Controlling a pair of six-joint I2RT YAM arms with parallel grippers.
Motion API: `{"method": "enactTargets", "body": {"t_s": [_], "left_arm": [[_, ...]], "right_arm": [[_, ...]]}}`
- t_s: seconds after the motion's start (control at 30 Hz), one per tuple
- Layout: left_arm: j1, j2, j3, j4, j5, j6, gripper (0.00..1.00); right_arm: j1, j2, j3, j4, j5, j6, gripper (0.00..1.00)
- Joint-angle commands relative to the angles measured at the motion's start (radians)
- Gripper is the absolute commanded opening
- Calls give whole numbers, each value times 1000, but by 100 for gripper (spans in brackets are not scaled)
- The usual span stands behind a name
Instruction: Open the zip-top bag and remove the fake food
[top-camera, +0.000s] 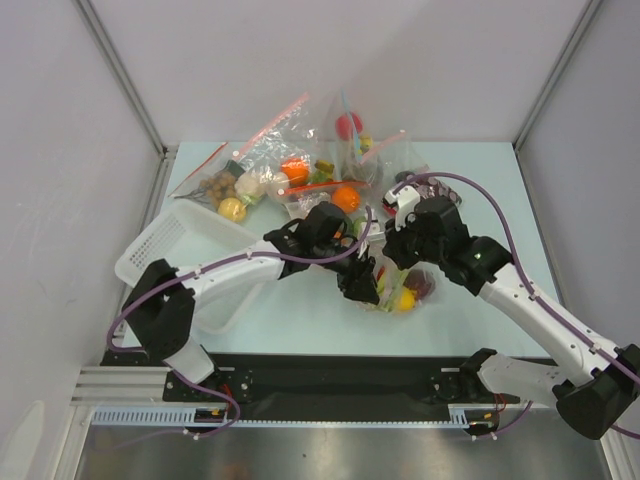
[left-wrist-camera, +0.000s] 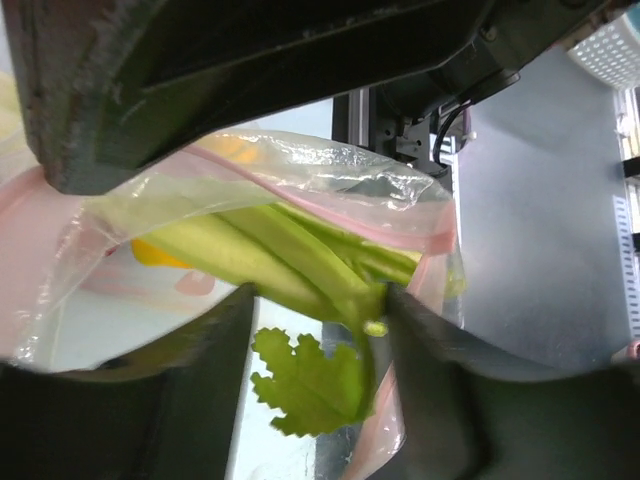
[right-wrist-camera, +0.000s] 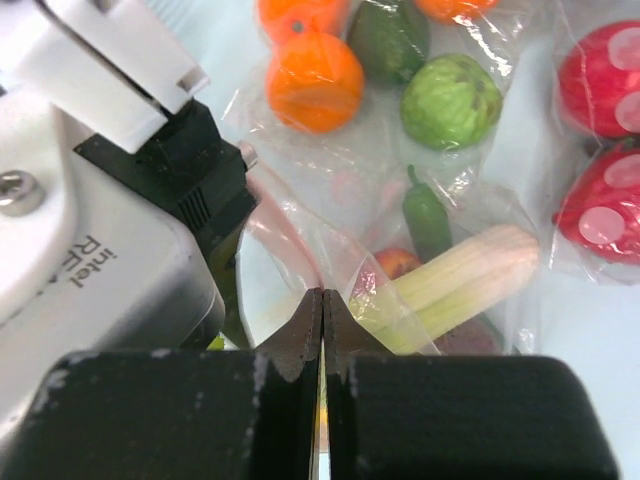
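The zip-top bag (top-camera: 392, 283) lies mid-table, its pale pink strip (left-wrist-camera: 340, 215) pulled open into a mouth. My right gripper (right-wrist-camera: 322, 300) is shut on the bag's film just below the strip, holding that edge up; it sits right of the bag mouth (top-camera: 392, 252). My left gripper (left-wrist-camera: 320, 292) reaches into the mouth, its jaws apart on either side of the leek's green end (left-wrist-camera: 300, 262); a green leaf (left-wrist-camera: 315, 380) hangs between the fingers. The leek's pale stalk (right-wrist-camera: 455, 280), a yellow lemon (top-camera: 405, 299) and a dark red apple (top-camera: 423, 285) are inside the bag.
A white basket (top-camera: 160, 250) lies at the left beside my left arm. Behind the bag are other clear bags (top-camera: 300, 165) holding oranges (right-wrist-camera: 315, 80), a green fruit (right-wrist-camera: 450, 100) and red strawberries (right-wrist-camera: 600, 70).
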Motion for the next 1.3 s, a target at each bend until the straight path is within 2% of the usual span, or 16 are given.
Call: {"method": "enactTargets", "body": {"t_s": [0.0, 0.03, 0.07, 0.17, 0.3, 0.77, 1.17, 1.27], "left_arm": [[-48, 22, 23, 88, 28, -60, 55], [-50, 24, 25, 94, 19, -68, 48], [-50, 22, 25, 95, -5, -80, 34], [-50, 18, 32, 74, -48, -80, 16], [-47, -12, 49, 23, -129, -64, 1], [47, -170, 101, -208, -341, 16, 0], [122, -248, 173, -300, -380, 22, 0], [136, -274, 196, -345, -433, 24, 0]], "right_arm": [[28, -11, -2, 37, -11, -12, 0], [28, -12, -4, 35, -8, -12, 0], [29, -14, -5, 37, -5, -12, 0], [31, -25, -8, 35, 3, -12, 0], [31, -31, -8, 27, 14, -12, 0], [43, 18, 18, 64, 147, 6, 0], [81, 72, 32, 64, 227, 2, 0], [81, 83, 28, 70, 245, 0, 0]]}}
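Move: The celery's leafy top is already between the open left fingers at the bag's mouth; its middle lies about 7 cm ahead, 4 cm to the right and 4 cm lower. From that hand, the lemon is roughly 6 cm right, 1 cm ahead and 6 cm down, and the beet 10 cm right, 4 cm ahead and 6 cm down. From the shut right hand, pinching the pink rim, the celery's middle is 2 cm ahead, straight in line sideways, 7 cm below. The left fingers, open around the celery's leafy end, close until nearly shut and pinch it almost on the spot, then draw it left and forward about 7 cm each while rising some 5 cm, the hand turning roughly 25 degrees counter-clockwise as it backs out over the bag's rim. The right fingers keep their pinch on the rim throughout, shifting only slightly left and right before easing about 2 cm down and forward at the end. ##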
